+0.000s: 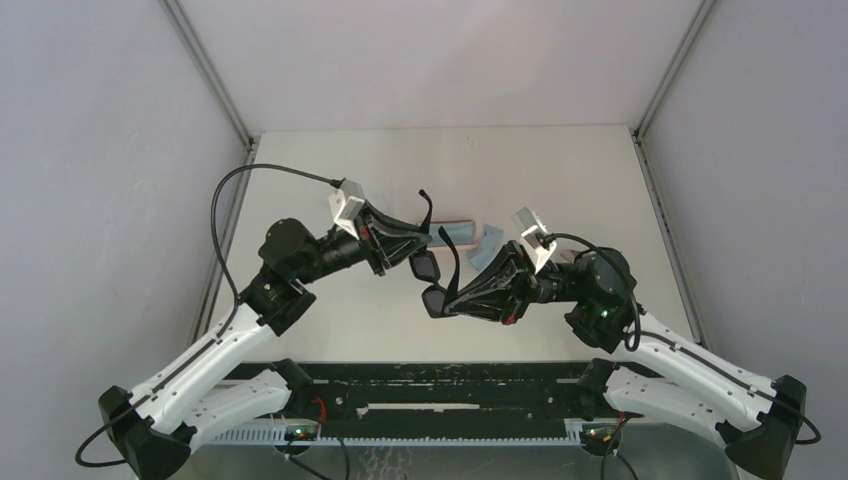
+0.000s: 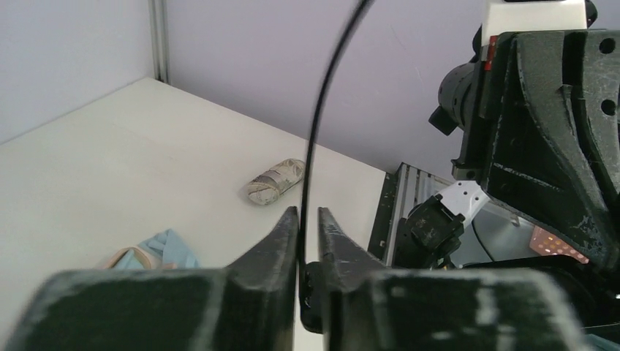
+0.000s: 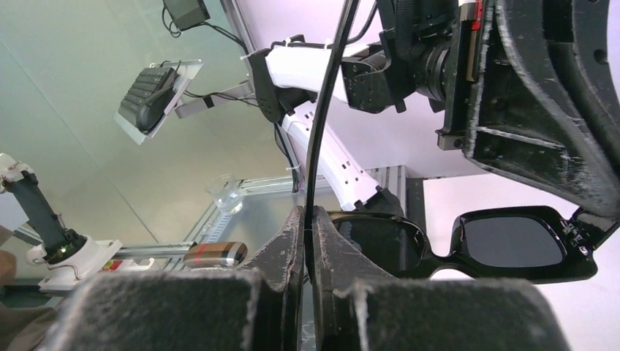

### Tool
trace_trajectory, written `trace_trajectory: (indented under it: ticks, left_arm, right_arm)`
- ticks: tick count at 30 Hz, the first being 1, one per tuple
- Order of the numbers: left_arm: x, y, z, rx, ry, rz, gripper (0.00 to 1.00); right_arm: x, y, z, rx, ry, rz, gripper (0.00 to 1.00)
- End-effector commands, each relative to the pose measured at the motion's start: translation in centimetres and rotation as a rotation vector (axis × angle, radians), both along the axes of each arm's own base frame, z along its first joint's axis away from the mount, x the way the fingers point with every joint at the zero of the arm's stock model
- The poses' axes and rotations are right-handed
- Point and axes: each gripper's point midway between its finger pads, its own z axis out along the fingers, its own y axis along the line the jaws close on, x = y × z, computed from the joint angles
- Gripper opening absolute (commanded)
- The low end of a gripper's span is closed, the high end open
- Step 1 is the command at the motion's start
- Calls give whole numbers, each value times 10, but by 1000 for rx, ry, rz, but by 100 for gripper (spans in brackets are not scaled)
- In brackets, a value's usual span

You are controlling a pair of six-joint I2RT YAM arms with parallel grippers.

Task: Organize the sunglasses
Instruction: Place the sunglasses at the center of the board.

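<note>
The black-framed sunglasses point(image 1: 427, 268) hang in the air between my two grippers, above the middle of the table. My left gripper point(image 1: 404, 250) is shut on one thin black arm point(image 2: 309, 161), which rises between its fingertips point(image 2: 291, 223). My right gripper point(image 1: 449, 297) is shut on the other thin arm point(image 3: 322, 124). The frame front with its dark lenses point(image 3: 512, 245) shows just left of the right gripper point(image 3: 308, 213). The left gripper point(image 2: 308, 213) faces the right gripper's body point(image 2: 556, 124). The white-framed sunglasses are out of view.
A pink oval case with light-blue cloth point(image 1: 466, 232) lies on the table behind the grippers; it also shows in the left wrist view point(image 2: 157, 248). A pale patterned case point(image 2: 274, 180) lies on the right part of the table. A striped case point(image 3: 214, 254) shows low in the right wrist view.
</note>
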Motion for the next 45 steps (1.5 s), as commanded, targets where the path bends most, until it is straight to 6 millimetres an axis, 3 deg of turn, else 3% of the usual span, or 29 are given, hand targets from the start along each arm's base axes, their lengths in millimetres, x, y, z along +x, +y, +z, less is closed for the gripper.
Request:
trace_trajectory:
  ticks: [1, 5, 9, 11, 15, 17, 20, 24, 34, 38, 45]
  left_arm:
    - [-20, 4, 35, -57, -101, -58, 31]
    - [-27, 6, 39, -65, -108, -74, 48]
    - [-27, 11, 36, -50, -96, -49, 55]
    - [-18, 20, 27, -24, -59, 36, 56]
    - [19, 59, -10, 48, 95, 358, 56]
    - [29, 81, -29, 64, 173, 500, 56]
    - [32, 102, -47, 65, 220, 606, 56]
    - [28, 118, -55, 76, 229, 662, 56]
    - [21, 150, -62, 125, 217, 770, 56]
    - [15, 163, -59, 93, 204, 805, 56]
    - [12, 168, -62, 92, 206, 812, 56]
  right_arm:
    - [-5, -5, 32, 85, -35, 4, 0]
    - [-5, -6, 34, 89, -33, -2, 0]
    - [4, -8, 27, 42, -31, -73, 0]
    - [16, -11, 17, -11, -29, -166, 0]
    - [62, -31, -28, -250, 2, -473, 0]
    - [85, -45, -63, -413, 32, -614, 0]
    - [103, -63, -123, -709, 69, -714, 0]
    - [105, -61, -175, -988, 21, -674, 0]
    - [90, -16, -271, -1403, -263, -369, 0]
    - [94, -7, -302, -1536, -389, -280, 0]
    - [96, 5, -335, -1628, -496, -119, 0]
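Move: The black sunglasses are already in the right fingers by a temple, with the left fingertips still around the other; the bare table spot they are taken to is about 9 cm ahead of the right hand, straight ahead, and some 36 cm below. The open case stands about 33 cm ahead and 2 cm right, the blue cloth 31 cm ahead and 11 cm right, both about as low. From the left hand the spot is 3 cm back, 3 cm right, 35 cm down. The black sunglasses' one temple comes free as the left fingers open and draw slightly back, then swing away about 16 cm left and some 5 cm down, turning counter-clockwise. Keeping its hold on the other temple, the right hand first waits, then carries them forward over the table and quickly down, about 34 cm, the wrist rolling its fingers from pointing left to straight down. ##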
